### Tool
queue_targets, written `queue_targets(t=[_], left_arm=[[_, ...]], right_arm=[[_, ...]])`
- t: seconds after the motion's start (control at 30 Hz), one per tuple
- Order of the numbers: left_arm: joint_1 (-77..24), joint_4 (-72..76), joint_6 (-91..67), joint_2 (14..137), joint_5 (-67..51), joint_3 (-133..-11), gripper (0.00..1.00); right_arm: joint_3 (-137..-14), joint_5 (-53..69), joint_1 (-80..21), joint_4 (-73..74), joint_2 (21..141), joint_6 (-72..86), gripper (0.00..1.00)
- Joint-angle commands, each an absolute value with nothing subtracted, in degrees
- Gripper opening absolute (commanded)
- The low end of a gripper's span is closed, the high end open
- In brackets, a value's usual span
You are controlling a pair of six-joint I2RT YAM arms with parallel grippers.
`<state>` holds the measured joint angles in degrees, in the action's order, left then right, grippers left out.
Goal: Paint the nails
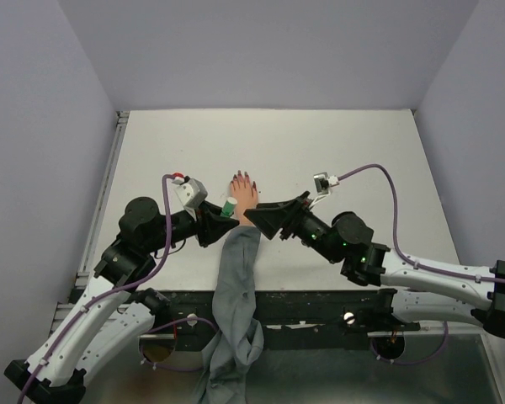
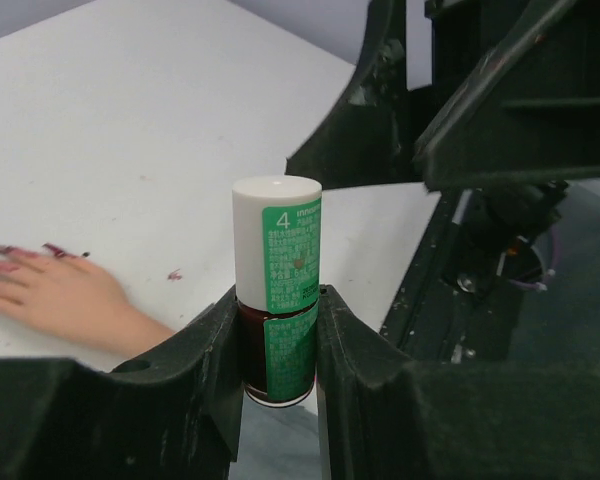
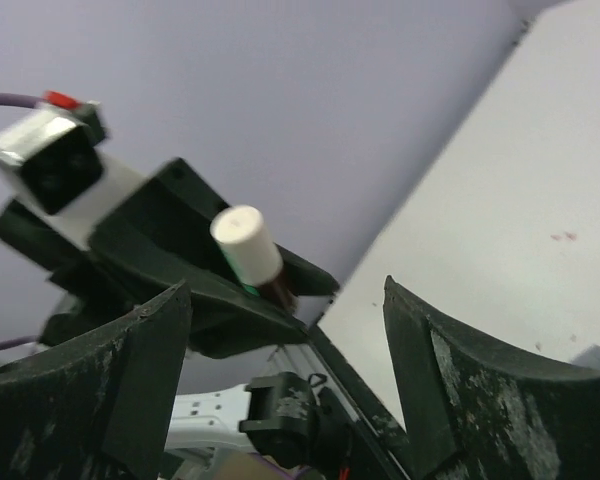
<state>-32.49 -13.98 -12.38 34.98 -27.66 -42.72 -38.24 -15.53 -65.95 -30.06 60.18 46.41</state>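
A small peach mannequin hand lies palm down on the white table, its grey sleeve hanging over the near edge. Its nails are dark red-purple; they also show in the left wrist view. My left gripper is shut on a small nail polish bottle with a white cap and green label, held just left of the wrist. My right gripper is open and empty, its fingers pointing at the bottle from the right, above the sleeve.
The table's black near edge runs under both arms. A few small polish specks mark the table near the hand. Pale lavender-grey walls enclose the table on three sides.
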Motion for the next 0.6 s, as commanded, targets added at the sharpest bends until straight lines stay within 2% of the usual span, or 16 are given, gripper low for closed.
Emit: queue_targets(t=[0.0,0.37,0.57], left_arm=[[-31.3,-5.8,-16.7,35.6,-45.2,-41.4,0.0],[-30.8,2.7,-23.8,36.5,-50.7,-39.8,0.0],[-30.8,2.1,-24.8,38.4,-51.0,-40.0,0.0]], right_arm=[[-37.5,-7.5,-66.1,-39.5,55.6,37.5,0.87],[-42.0,1.6,-66.1,-41.7,60.3,33.1,0.87],[-43.2,3.8,-66.0,-44.4,62.4,33.8,0.86]])
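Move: The left fingers still hold the capped polish bottle, its middle about 2 cm above their pads. From the empty, open right hand the bottle lies some 8 cm to the left, about 1 cm farther out and 2 cm higher. The mannequin hand lies far below both: about 22 cm ahead of the left hand, 4 cm to its right and some 33 cm down. Still open, the right hand rises and backs about 5 cm towards the bottle, carried back-right by the left. ##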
